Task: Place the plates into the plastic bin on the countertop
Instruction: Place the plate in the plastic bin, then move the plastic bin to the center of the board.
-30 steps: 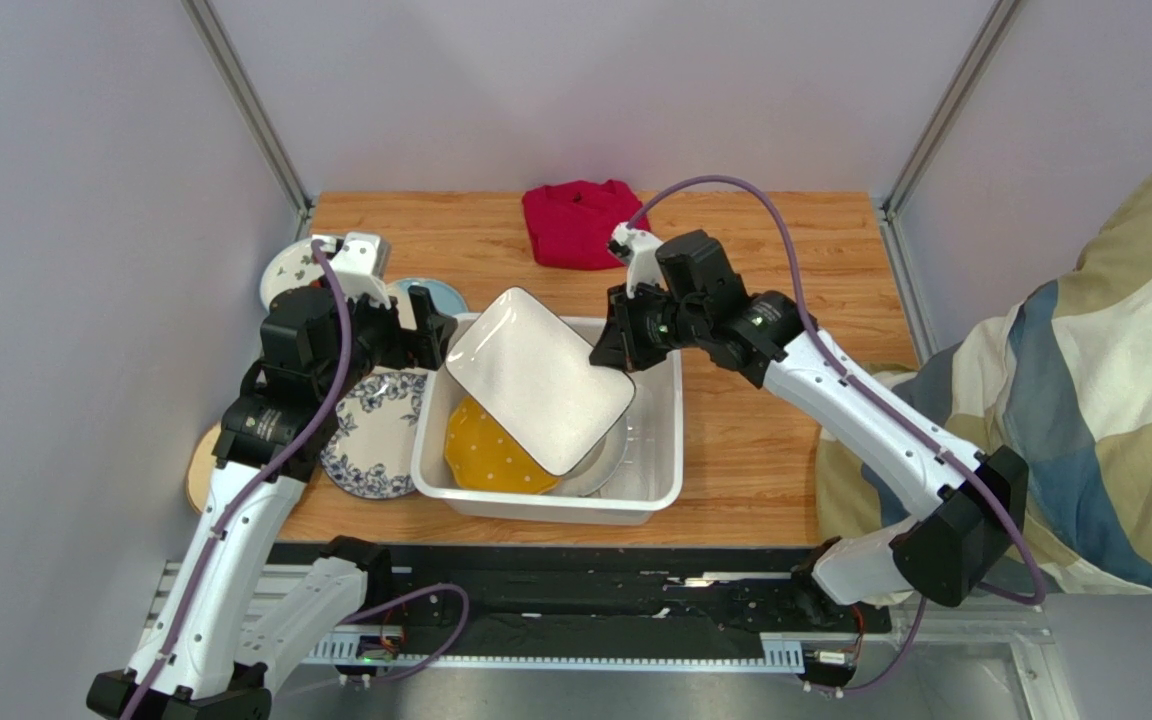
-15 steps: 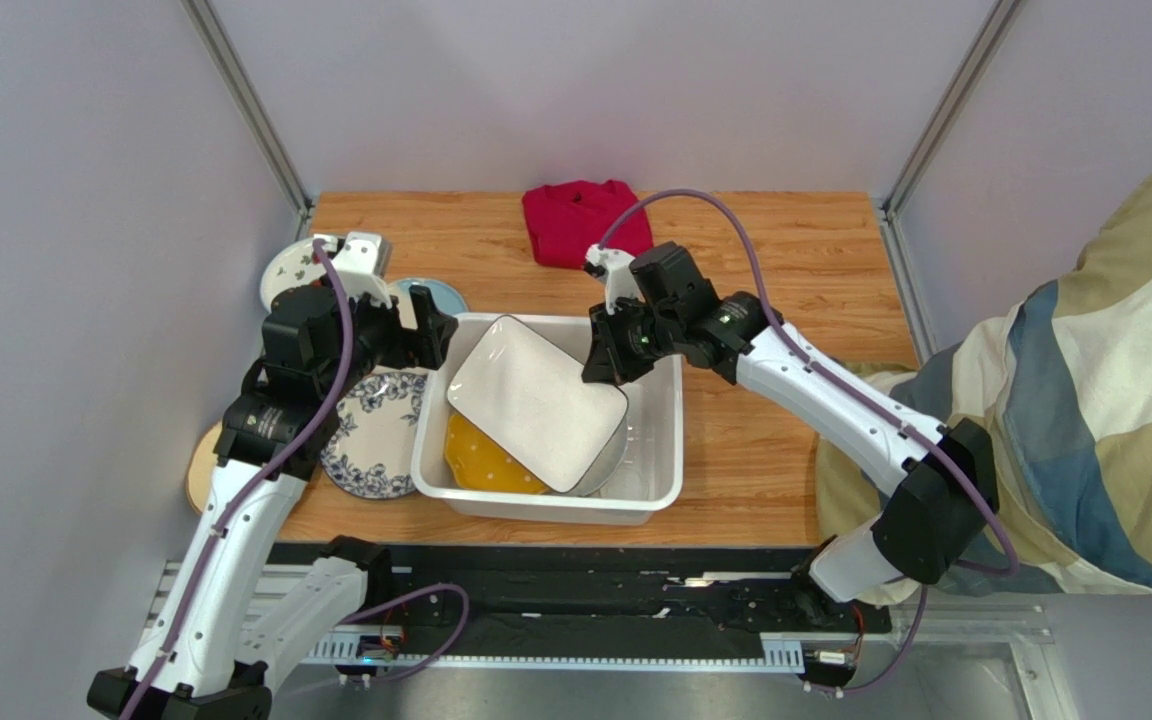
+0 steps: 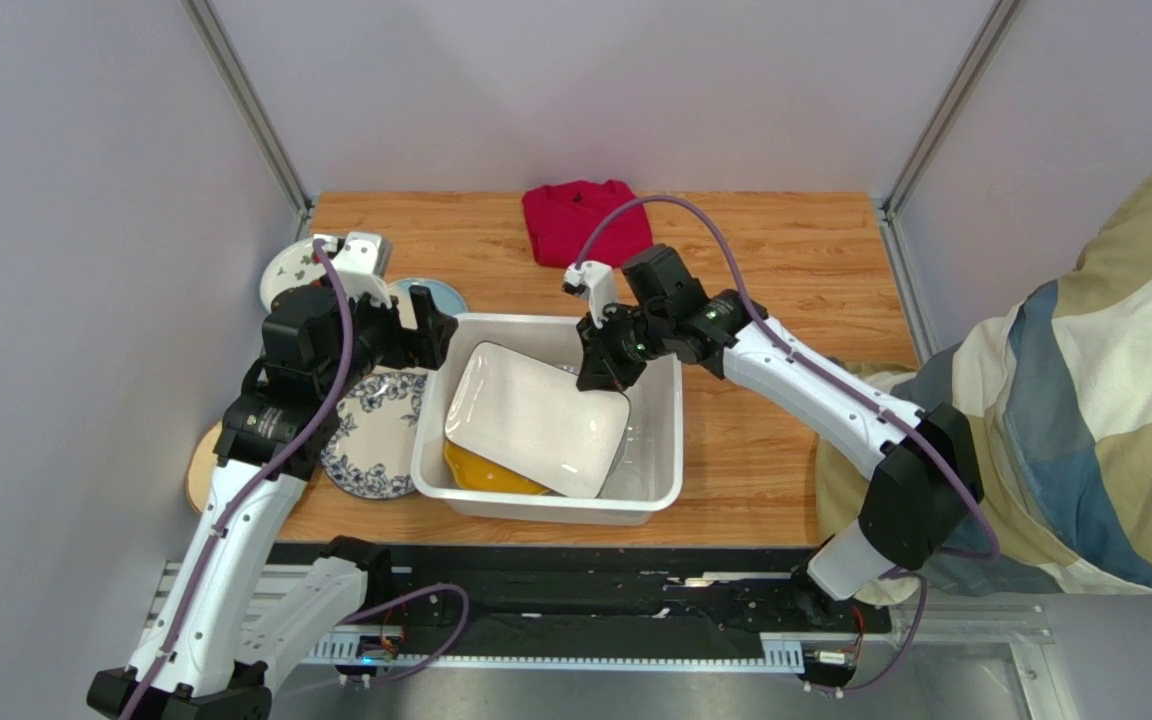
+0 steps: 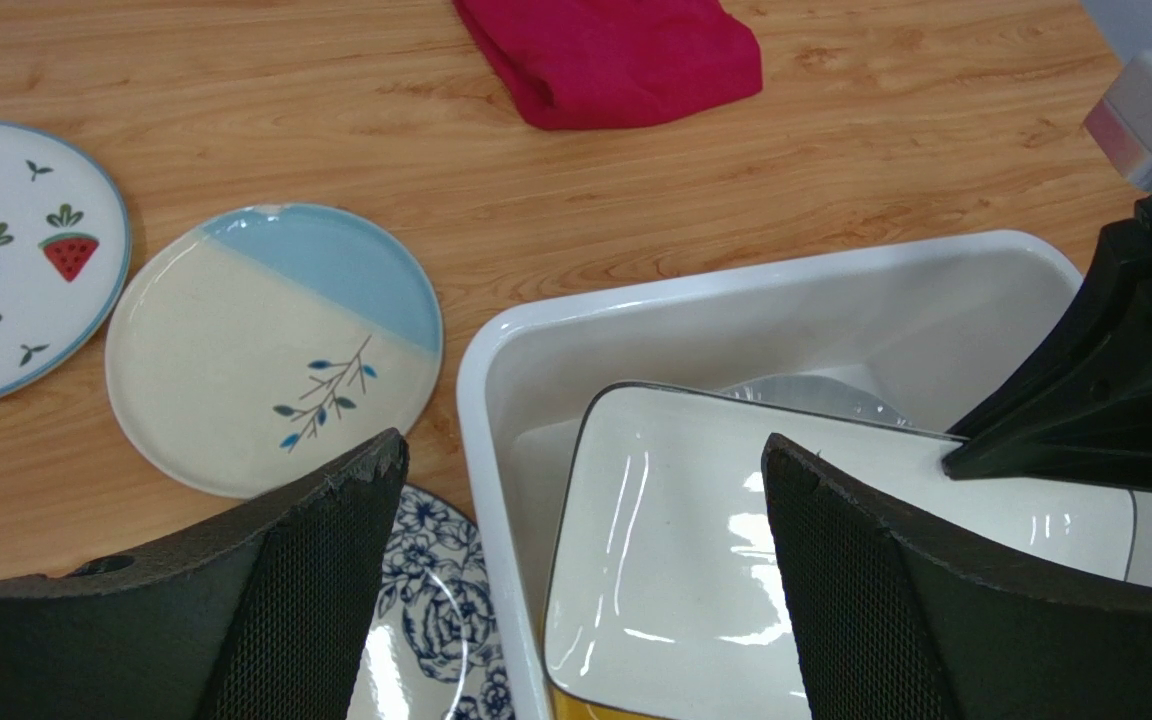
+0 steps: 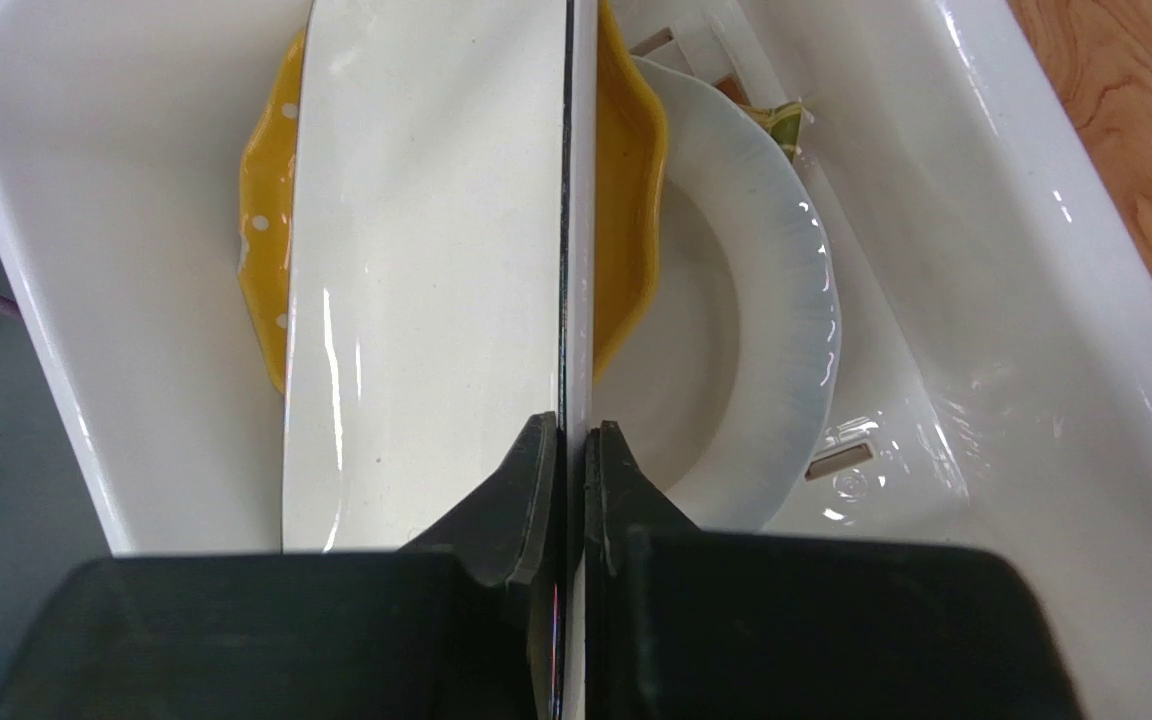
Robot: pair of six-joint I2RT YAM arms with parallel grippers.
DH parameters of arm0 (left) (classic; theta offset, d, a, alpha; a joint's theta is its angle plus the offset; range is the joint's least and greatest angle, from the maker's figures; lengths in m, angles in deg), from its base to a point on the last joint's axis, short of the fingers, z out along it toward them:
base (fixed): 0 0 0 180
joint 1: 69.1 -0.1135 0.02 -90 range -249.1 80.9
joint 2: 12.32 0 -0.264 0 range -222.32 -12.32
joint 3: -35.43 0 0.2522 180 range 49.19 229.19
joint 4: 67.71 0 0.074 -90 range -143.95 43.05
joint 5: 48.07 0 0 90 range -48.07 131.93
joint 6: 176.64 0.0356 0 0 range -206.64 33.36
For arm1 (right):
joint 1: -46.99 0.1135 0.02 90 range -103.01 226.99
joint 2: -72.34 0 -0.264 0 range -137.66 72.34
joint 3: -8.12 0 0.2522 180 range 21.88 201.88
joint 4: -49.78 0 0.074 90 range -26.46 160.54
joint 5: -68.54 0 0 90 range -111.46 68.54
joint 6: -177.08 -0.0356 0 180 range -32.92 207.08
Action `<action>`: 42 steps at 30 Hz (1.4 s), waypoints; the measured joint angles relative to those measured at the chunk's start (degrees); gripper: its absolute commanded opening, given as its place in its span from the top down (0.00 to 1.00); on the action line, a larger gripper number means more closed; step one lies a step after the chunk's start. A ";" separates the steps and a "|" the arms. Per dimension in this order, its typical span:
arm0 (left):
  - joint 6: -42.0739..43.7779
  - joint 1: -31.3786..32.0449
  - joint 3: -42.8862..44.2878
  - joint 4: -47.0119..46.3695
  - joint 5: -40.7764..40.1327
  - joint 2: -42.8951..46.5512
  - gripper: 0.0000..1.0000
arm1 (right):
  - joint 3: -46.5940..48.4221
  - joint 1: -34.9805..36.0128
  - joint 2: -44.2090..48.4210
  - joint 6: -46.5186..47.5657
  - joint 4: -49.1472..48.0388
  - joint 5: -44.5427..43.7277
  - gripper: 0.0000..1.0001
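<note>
My right gripper [image 3: 602,372] is shut on the rim of a white rectangular plate [image 3: 530,420], which is tilted low inside the white plastic bin [image 3: 660,458]. In the right wrist view the fingers [image 5: 537,480] pinch the plate's edge [image 5: 432,225] over a yellow scalloped plate [image 5: 627,180] and a white round plate [image 5: 755,315] lying in the bin [image 5: 1018,270]. My left gripper [image 4: 582,447] hangs open above the bin's left rim [image 4: 485,435], nothing between its fingers.
Left of the bin on the countertop [image 3: 778,255] lie a blue floral plate [image 3: 372,435], a cream-and-blue plate [image 4: 267,345] and a watermelon-print plate [image 4: 11,255]. A tan round plate [image 3: 204,465] peeks from under the left arm. A red cloth [image 3: 582,221] sits at the back.
The right gripper has moved left and down, lowering the rectangular plate from above the bin into it. The left arm has stayed still.
</note>
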 measured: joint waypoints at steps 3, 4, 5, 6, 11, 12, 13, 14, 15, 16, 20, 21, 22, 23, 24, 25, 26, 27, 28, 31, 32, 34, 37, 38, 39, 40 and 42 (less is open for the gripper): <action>0.00 0.00 0.00 0.00 0.00 0.00 0.08 | 0.28 -0.42 -1.46 3.21 0.17 2.10 1.00; 0.00 0.00 0.00 0.02 0.00 0.00 0.08 | 0.63 -0.63 -1.90 4.00 0.48 2.71 1.00; 0.00 0.00 0.00 0.02 0.00 0.00 0.08 | 0.92 -0.74 -2.40 4.79 0.70 3.34 1.00; 0.00 0.00 0.00 0.00 0.00 0.00 0.08 | 1.14 -0.79 -2.78 5.46 0.81 3.89 1.00; 0.00 0.00 0.00 0.00 0.00 -0.07 0.08 | 1.51 -0.20 -3.72 8.22 0.92 6.12 1.00; 0.00 0.00 0.00 0.00 0.02 -0.11 0.08 | 1.62 0.15 -3.89 8.66 1.16 6.27 1.00; 0.00 0.00 0.00 0.02 0.02 -0.15 0.08 | 1.90 0.50 -4.09 8.98 1.68 6.32 1.00; 0.00 0.00 0.00 0.00 0.02 -0.22 0.08 | 2.36 1.05 -4.46 9.33 2.25 6.58 1.00; 0.00 0.00 0.00 0.00 0.04 -0.26 0.08 | 2.64 1.51 -4.81 9.60 2.51 6.88 1.00; 0.00 0.00 0.00 0.00 0.04 -0.33 0.08 | 2.99 2.16 -5.35 9.94 2.73 7.52 1.00; 0.00 0.00 0.00 0.00 0.04 -0.42 0.08 | 3.52 4.00 -7.21 10.14 3.48 8.98 0.99; 0.00 0.00 0.00 0.02 0.04 -0.42 0.08 | 3.52 4.26 -7.50 10.05 3.98 8.98 0.95; 0.00 0.00 0.00 0.00 0.04 -0.42 0.08 | 3.50 4.42 -7.82 9.81 4.33 8.85 0.91; 0.00 0.00 0.00 0.00 0.04 -0.42 0.08 | 3.52 4.59 -8.02 9.64 4.50 8.48 0.89; 0.00 0.00 0.00 0.00 0.04 -0.42 0.08 | 3.52 4.61 -8.13 9.33 4.52 8.15 0.81; 0.00 0.00 0.00 0.00 0.04 -0.44 0.08 | 3.52 4.66 -8.15 9.03 4.52 7.72 0.75; 0.00 0.00 0.00 0.00 0.04 -0.44 0.08 | 3.52 4.76 -8.15 8.68 4.55 7.26 0.70; 0.00 0.00 0.00 0.00 0.04 -0.44 0.08 | 3.52 4.98 -8.15 8.48 4.50 6.54 0.63; 0.00 0.00 0.00 0.00 0.04 -0.44 0.08 | 3.50 5.25 -8.15 8.26 4.52 5.84 0.60; 0.00 0.00 0.00 0.00 0.04 -0.44 0.08 | 3.50 5.79 -8.11 7.65 4.24 4.59 0.49; 0.00 0.00 0.00 0.00 0.04 -0.44 0.08 | 3.50 5.86 -8.11 7.37 4.20 4.15 0.43; 0.00 0.00 0.00 0.00 0.04 -0.42 0.08 | 3.50 5.95 -8.09 6.88 4.20 3.19 0.37; 0.00 0.00 0.00 0.00 0.02 -0.42 0.08 | 3.32 5.99 -7.61 6.03 4.13 1.57 0.03; 0.00 0.00 0.00 0.00 0.04 -0.42 0.08 | 3.08 5.99 -7.21 5.73 4.02 0.94 0.00; 0.00 0.00 0.00 0.00 0.02 -0.42 0.08 | 2.82 5.99 -6.80 5.03 3.93 0.50 0.00; 0.00 0.00 0.00 0.00 0.02 -0.42 0.08 | 2.47 5.99 -6.21 4.74 3.78 -0.13 0.00; 0.00 0.00 0.00 0.00 0.02 -0.42 0.08 | 1.81 5.99 -4.94 3.96 3.41 -1.29 0.00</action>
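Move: The right hand already holds the white rectangular plate by its edge inside the plastic bin, whose middle lies some 9 cm to its left, 5 cm back and 7 cm below. In the bin, the yellow plate is about 15 cm left, 8 cm back and 7 cm below, the round white plate 6 cm left, 7 cm back and 8 cm below. From the left hand the bin's middle is roughly 13 cm right, 12 cm back and 18 cm below. Right hand carries the plate about 5 cm back, left and down onto the stack, then opens wide, letting go. ##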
